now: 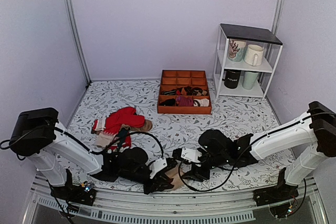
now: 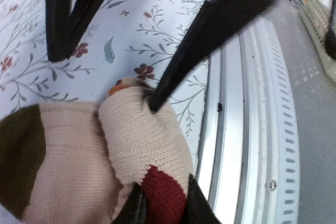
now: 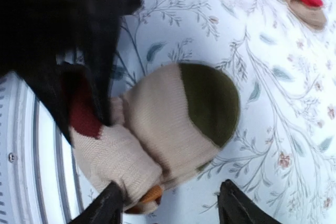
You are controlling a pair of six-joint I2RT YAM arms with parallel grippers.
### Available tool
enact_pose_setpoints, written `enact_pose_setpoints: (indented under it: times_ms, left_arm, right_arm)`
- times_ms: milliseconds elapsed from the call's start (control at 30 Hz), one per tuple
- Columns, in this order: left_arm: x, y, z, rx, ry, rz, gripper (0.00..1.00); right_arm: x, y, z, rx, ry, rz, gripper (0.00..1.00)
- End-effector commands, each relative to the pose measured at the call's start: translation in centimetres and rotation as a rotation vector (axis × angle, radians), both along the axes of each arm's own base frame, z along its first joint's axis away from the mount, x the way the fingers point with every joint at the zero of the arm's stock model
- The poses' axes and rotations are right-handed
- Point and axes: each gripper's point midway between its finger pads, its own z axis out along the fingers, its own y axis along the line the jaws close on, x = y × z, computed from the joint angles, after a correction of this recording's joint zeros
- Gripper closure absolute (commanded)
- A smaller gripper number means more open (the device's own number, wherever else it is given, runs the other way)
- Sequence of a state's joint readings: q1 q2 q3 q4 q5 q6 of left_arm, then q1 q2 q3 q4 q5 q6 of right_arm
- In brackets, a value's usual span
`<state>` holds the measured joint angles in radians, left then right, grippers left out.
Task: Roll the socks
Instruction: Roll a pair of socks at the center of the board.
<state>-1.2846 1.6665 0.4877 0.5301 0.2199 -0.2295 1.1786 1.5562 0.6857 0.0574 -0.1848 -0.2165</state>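
The socks (image 1: 176, 178) lie as a beige roll near the table's front edge; in the left wrist view the socks (image 2: 142, 135) show an olive toe and a maroon patch. My left gripper (image 2: 164, 204) is shut on that maroon patch and appears in the top view as the left gripper (image 1: 160, 183). My right gripper (image 3: 170, 205) is open and straddles the far end of the socks (image 3: 163, 119), with one finger resting on the beige knit and the other over bare cloth. From above, the right gripper (image 1: 190, 174) sits just right of the roll.
Bright red socks (image 1: 123, 119) lie with a beige one at mid-left. A brown divided tray (image 1: 184, 109) with small sock bundles stands at the back. A white shelf (image 1: 247, 35) holding mugs is at back right. The metal table rail (image 2: 236, 145) runs right beside the roll.
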Motion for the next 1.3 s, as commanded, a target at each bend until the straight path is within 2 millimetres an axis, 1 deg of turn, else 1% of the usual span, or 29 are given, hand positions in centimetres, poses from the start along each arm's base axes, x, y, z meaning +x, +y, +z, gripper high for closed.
enact_pose_setpoints:
  times_ms: [0,100,200,267,333,500,633,733,767,867,900,967,1000,1033,1067,1100,1133,1167,1233,1267]
  left_arm:
    - [-2.3,6.2,-7.4,0.34,0.308,0.06,0.82]
    - [-2.4,6.0,-7.7,0.349,0.32,0.045,0.82]
    - [-2.0,5.9,-7.8,0.35,0.321,0.047,0.82]
    - [-1.7,6.0,-7.7,0.346,0.315,0.058,0.82]
    - [-1.3,6.0,-7.5,0.339,0.307,0.067,0.82]
    - [-1.1,5.9,-6.8,0.319,0.282,0.062,0.82]
    - [-0.7,5.7,-6.6,0.317,0.264,0.064,0.82]
    - [-0.6,5.5,-6.4,0.311,0.256,0.062,0.81]
    - [-0.5,5.4,-6.3,0.307,0.254,0.06,0.81]
    - [-0.2,5.2,-6.0,0.297,0.24,0.064,0.8]
    - [0.0,5.1,-5.9,0.294,0.229,0.071,0.78]
    - [0.7,4.9,-5.5,0.281,0.197,0.092,0.65]
    - [1.1,4.8,-5.0,0.266,0.174,0.104,0.6]
    - [1.5,4.6,-4.4,0.249,0.15,0.114,0.59]
    - [2.1,4.4,-3.3,0.218,0.114,0.131,0.53]
    - [2.8,4.2,-2.3,0.188,0.074,0.148,0.37]
    - [3.5,4.1,-1.2,0.157,0.031,0.168,0.26]
    - [4.1,4.0,0.2,0.118,-0.014,0.183,0.2]
    - [5.1,3.9,3.3,0.016,-0.101,0.214,0.17]
    - [5.4,4.2,4.7,-0.036,-0.138,0.227,0.12]
  right_arm:
    - [-1.9,3.0,3.6,0.125,-0.236,0.199,0.36]
    - [-2.7,3.5,3.3,0.12,-0.23,0.248,0.35]
    - [-3.8,3.8,3.5,0.12,-0.199,0.304,0.35]
    - [-4.3,3.8,3.6,0.119,-0.184,0.32,0.35]
    - [-4.3,3.5,3.4,0.108,-0.175,0.311,0.35]
    - [-4.2,2.6,1.5,0.042,-0.143,0.283,0.35]
    - [-4.3,2.5,0.3,0.012,-0.111,0.272,0.38]
    - [-4.2,2.5,-0.7,-0.012,-0.092,0.263,0.42]
    - [-4.2,2.6,-0.8,-0.015,-0.088,0.26,0.46]
    - [-4.2,2.7,-1.3,-0.026,-0.065,0.245,0.64]
    - [-4.2,2.7,-1.4,-0.029,-0.052,0.237,0.7]
    - [-4.4,2.6,-1.7,-0.037,-0.025,0.224,0.78]
    - [-4.4,2.6,-1.8,-0.039,-0.005,0.212,0.8]
    - [-4.5,2.4,-2.0,-0.042,0.006,0.202,0.8]
    - [-4.5,2.1,-2.4,-0.049,0.029,0.19,0.81]
    - [-4.6,1.8,-2.7,-0.052,0.053,0.181,0.82]
    - [-4.7,1.6,-3.0,-0.054,0.084,0.163,0.83]
    - [-4.8,1.4,-3.3,-0.051,0.114,0.148,0.83]
    - [-5.1,1.0,-3.8,-0.04,0.174,0.12,0.84]
    - [-5.3,0.9,-4.1,-0.036,0.199,0.109,0.83]
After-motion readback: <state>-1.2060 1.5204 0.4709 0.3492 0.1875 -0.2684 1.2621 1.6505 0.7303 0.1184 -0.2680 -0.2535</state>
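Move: The left fingers already pinch the sock roll's dark-red heel part; the roll's middle lies some 2 cm to that hand's right, level with it and about 1 cm lower. The loose green toe is about 6 cm ahead and 1 cm right, 2 cm down, and the board's near rail straight back about 4 cm. From the open right hand, the roll is about 4 cm back, 3 cm left and 1 cm down, with the toe 2 cm ahead, 4 cm left and 4 cm down. The right fingers close on the beige band of the roll after their hand swings back about 4 cm and left 3 cm, first rising some 3 cm, then sinking again, with a modest counter-clockwise turn. Meanwhile the left hand keeps its pinch, tipping about 10 degrees; only once the right has gripped does it open wide and ease roughly 3 cm forward and left. ##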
